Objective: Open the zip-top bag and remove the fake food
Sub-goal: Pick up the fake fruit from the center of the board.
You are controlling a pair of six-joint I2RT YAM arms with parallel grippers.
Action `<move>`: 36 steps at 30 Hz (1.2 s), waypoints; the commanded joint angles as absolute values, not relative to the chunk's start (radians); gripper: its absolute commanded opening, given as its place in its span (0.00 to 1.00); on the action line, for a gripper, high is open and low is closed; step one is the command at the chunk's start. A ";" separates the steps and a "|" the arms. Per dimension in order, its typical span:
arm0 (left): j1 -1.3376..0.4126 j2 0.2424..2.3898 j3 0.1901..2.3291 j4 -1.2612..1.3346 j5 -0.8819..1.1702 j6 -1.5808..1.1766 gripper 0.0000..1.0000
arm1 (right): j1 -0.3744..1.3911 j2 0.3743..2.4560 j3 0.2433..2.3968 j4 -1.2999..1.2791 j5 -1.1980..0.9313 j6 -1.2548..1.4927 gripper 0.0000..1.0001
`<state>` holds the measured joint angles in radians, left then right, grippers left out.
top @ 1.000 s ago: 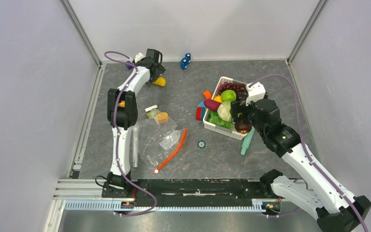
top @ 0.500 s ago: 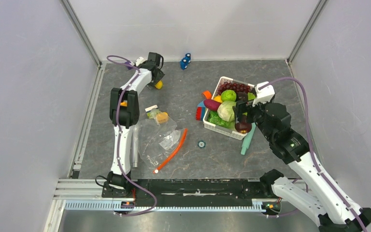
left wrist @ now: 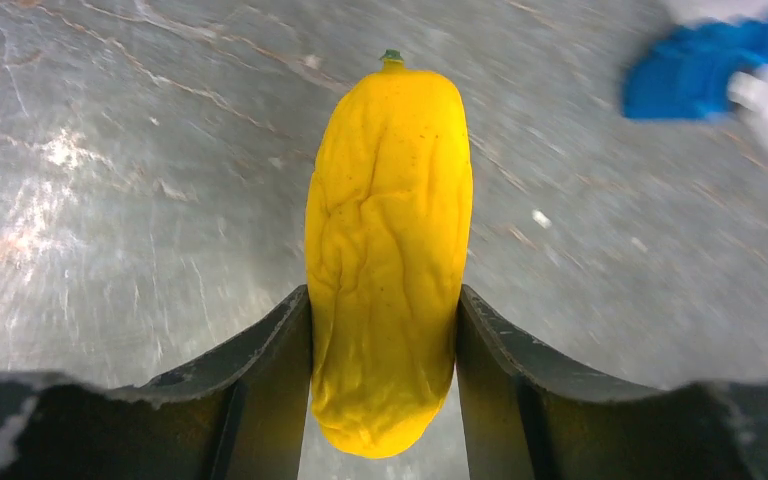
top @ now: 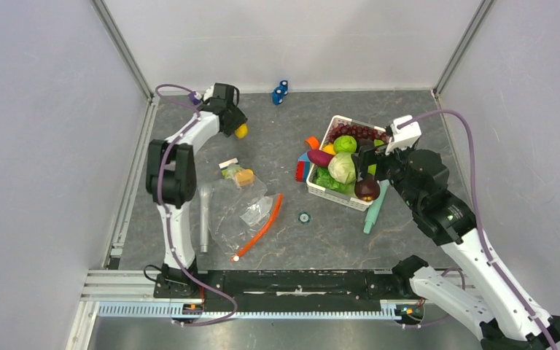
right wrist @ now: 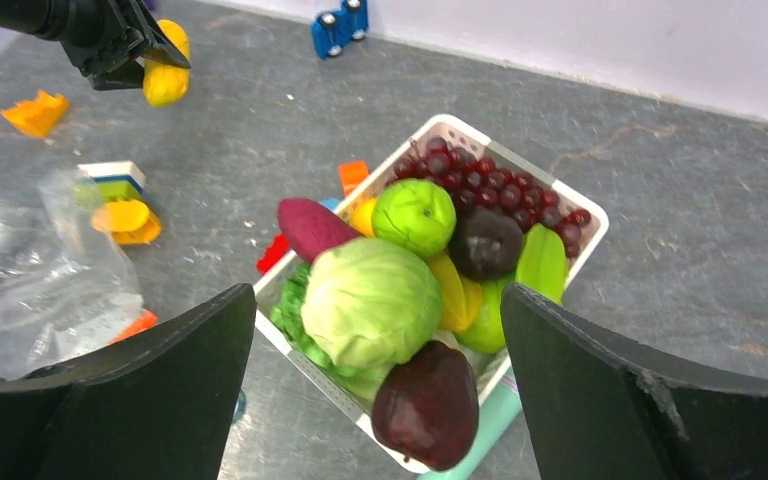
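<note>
The clear zip-top bag lies crumpled on the table left of centre, its red-orange zipper strip curving along its right side. In the right wrist view the bag shows at the left edge. Towards the back of the table, left of centre, my left gripper is shut on a yellow wrinkled piece of fake food, and both fingers press its sides. Above the white basket my right gripper stands open and empty. The basket holds a cabbage, a round green fruit, a dark eggplant and a magenta sweet potato.
A blue toy car sits by the back wall. Coloured blocks lie against the basket's left side, and a teal stick lies at its right. An orange and a green piece rest at the bag's top. A metal cylinder lies left of the bag.
My left gripper has closed on the yellow piece and shifted slightly. The right arm has drawn up above the basket, still open.
</note>
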<state>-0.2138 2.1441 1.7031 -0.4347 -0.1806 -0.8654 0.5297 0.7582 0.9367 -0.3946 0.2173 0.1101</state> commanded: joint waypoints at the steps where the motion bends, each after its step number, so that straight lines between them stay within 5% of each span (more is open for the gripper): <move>1: -0.215 1.838 1.569 -0.209 0.050 -0.719 0.38 | 0.528 0.816 1.080 -0.448 0.140 0.175 0.98; 12: -0.359 1.316 1.162 0.068 0.601 -0.645 0.33 | 0.527 0.825 1.128 -0.314 -0.171 0.482 0.98; 21: -0.692 1.163 0.977 0.268 0.551 -0.726 0.31 | 0.528 0.733 0.971 -0.084 -0.253 0.774 0.98; 36: -0.813 1.240 0.975 0.425 0.486 -0.790 0.33 | 0.527 0.718 0.841 -0.021 -0.296 0.803 0.98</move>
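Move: The left gripper already holds the yellow fake fruit, lifted a few centimetres off the far left of the table. The open right gripper it is meant for is about 27 cm back, 36 cm right and 23 cm up from it; the produce basket lies some 14 cm back and 35 cm right, 3 cm lower, and the empty zip-top bag 28 cm straight back, 6 cm lower. From the right gripper, the yellow fake fruit is 27 cm ahead, 36 cm left and 23 cm below, with the basket 13 cm straight ahead and 26 cm down. Bring the left gripper up first, then back and right in one fast sweep (about 34 cm back, 27 up, 24 right), keeping its grip on the yellow fake fruit and swinging the fingers clockwise and up until they point at the right gripper. Meanwhile, keep the right gripper wide open, move it left and up, easing back and then sinking a little, and roll its left side up some 40 degrees to meet the fruit. ##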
